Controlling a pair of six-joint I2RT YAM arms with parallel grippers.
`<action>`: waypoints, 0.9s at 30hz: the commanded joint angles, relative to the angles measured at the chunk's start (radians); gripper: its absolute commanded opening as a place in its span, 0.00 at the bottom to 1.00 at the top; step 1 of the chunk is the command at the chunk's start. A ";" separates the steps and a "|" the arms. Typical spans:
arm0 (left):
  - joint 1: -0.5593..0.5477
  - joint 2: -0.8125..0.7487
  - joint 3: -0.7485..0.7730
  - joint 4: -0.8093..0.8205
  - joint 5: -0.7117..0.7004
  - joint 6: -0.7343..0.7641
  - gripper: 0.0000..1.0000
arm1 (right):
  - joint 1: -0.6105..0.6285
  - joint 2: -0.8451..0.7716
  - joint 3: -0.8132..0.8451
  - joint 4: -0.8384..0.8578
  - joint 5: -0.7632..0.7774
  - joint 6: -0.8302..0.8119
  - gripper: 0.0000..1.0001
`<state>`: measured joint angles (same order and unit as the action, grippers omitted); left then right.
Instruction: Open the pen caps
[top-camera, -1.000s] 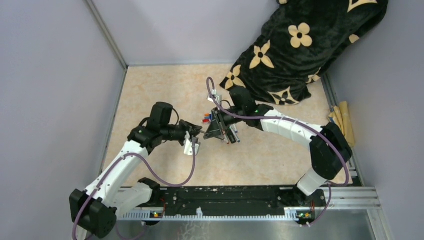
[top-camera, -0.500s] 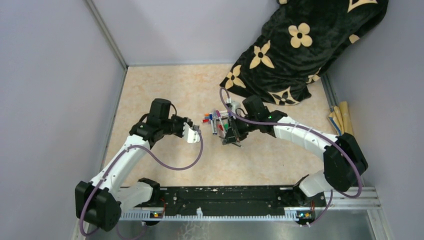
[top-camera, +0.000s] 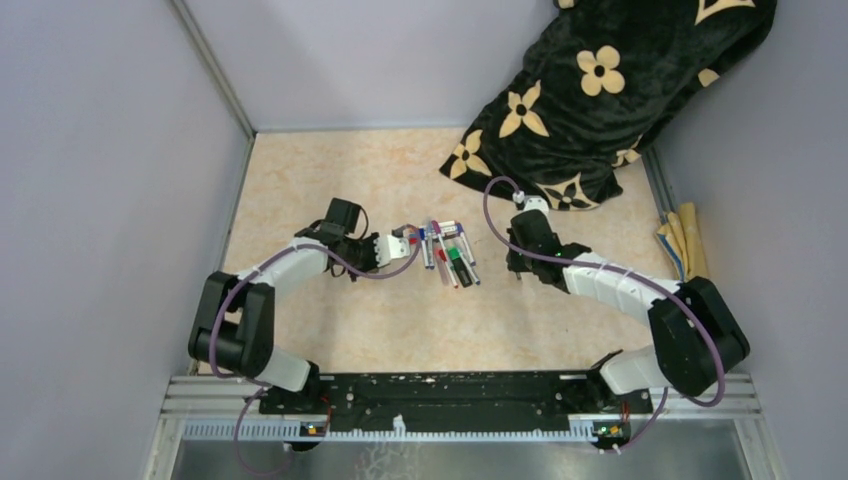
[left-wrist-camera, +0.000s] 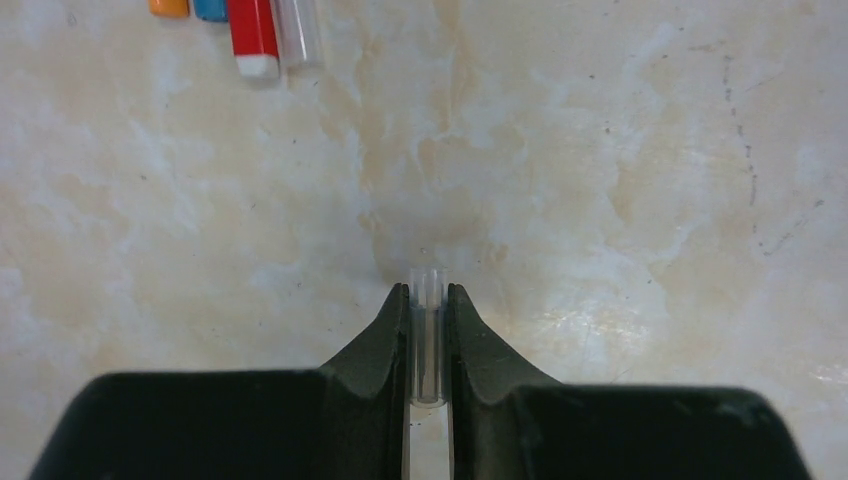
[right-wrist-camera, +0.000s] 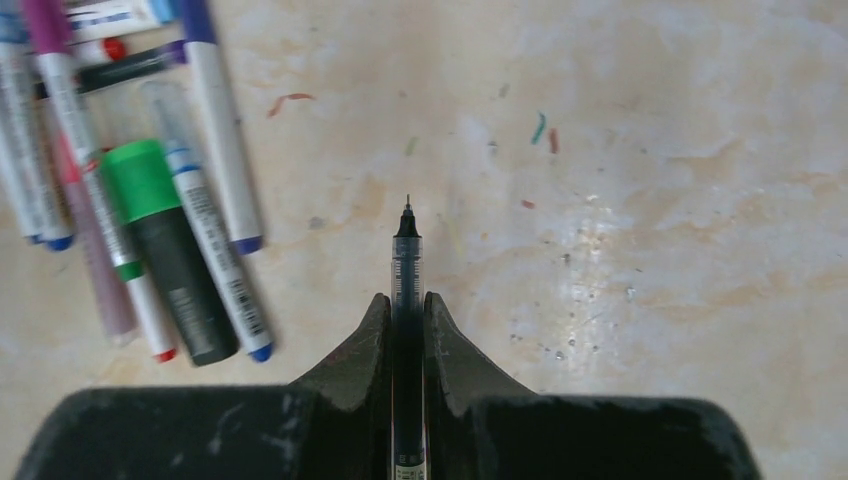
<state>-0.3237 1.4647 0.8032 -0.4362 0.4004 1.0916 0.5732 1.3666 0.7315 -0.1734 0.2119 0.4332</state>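
Note:
My left gripper (left-wrist-camera: 428, 292) is shut on a clear stubby pen cap (left-wrist-camera: 428, 335), low over the table just left of the pens; it also shows in the top view (top-camera: 403, 240). My right gripper (right-wrist-camera: 407, 300) is shut on a thin dark pen (right-wrist-camera: 407, 262) whose needle tip is bare, to the right of the pile (top-camera: 514, 264). Several white-barrelled pens (top-camera: 448, 250) and a black and green marker (right-wrist-camera: 165, 250) lie together mid-table. Red (left-wrist-camera: 253, 30), orange (left-wrist-camera: 168, 6) and blue (left-wrist-camera: 210, 8) caps lie ahead of the left gripper.
A black blanket with tan flowers (top-camera: 600, 90) covers the far right corner. Tan sticks (top-camera: 685, 240) lie by the right wall. Grey walls close in the left and back. Small ink marks (right-wrist-camera: 540, 128) spot the table.
The two grippers have drawn apart. The right arm swung from over the pile to its right side. The left gripper moved down and a little to the left.

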 joint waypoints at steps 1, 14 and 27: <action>0.017 0.043 0.012 0.081 -0.009 -0.094 0.00 | 0.001 0.047 -0.029 0.151 0.182 0.045 0.00; 0.017 0.092 -0.064 0.106 -0.031 -0.018 0.22 | -0.003 0.136 -0.123 0.238 0.192 0.077 0.14; 0.086 0.053 0.178 -0.158 0.135 -0.055 0.74 | -0.005 0.108 -0.125 0.180 0.164 0.093 0.34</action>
<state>-0.2684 1.5417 0.8856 -0.4698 0.4389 1.0561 0.5728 1.5013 0.6224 0.0528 0.3904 0.5076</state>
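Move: The left hand holds the clear cap over bare table, its set-down spot about 3 cm below and 1 cm ahead; the red marker lies some 11 cm to its right and 2 cm ahead, the orange one 11 cm right and 4 cm ahead. The right hand holds the uncapped pen; its bare spot is about 5 cm below, 3 cm right and 1 cm ahead, with the green highlighter 10 cm left and 3 cm back, the purple-ended marker 8 cm left and 1 cm ahead. The right hand sinks about 4.5 cm, easing right and slightly forward away from the markers while turning some 10 degrees clockwise, lays the pen tip-forward on the bare table, then parts its fingers partway and stays low around it. The left hand lowers the clear cap about 2.5 cm, edging a little forward, opens its fingers wide to let go of it, and lifts straight back up by about as much. ##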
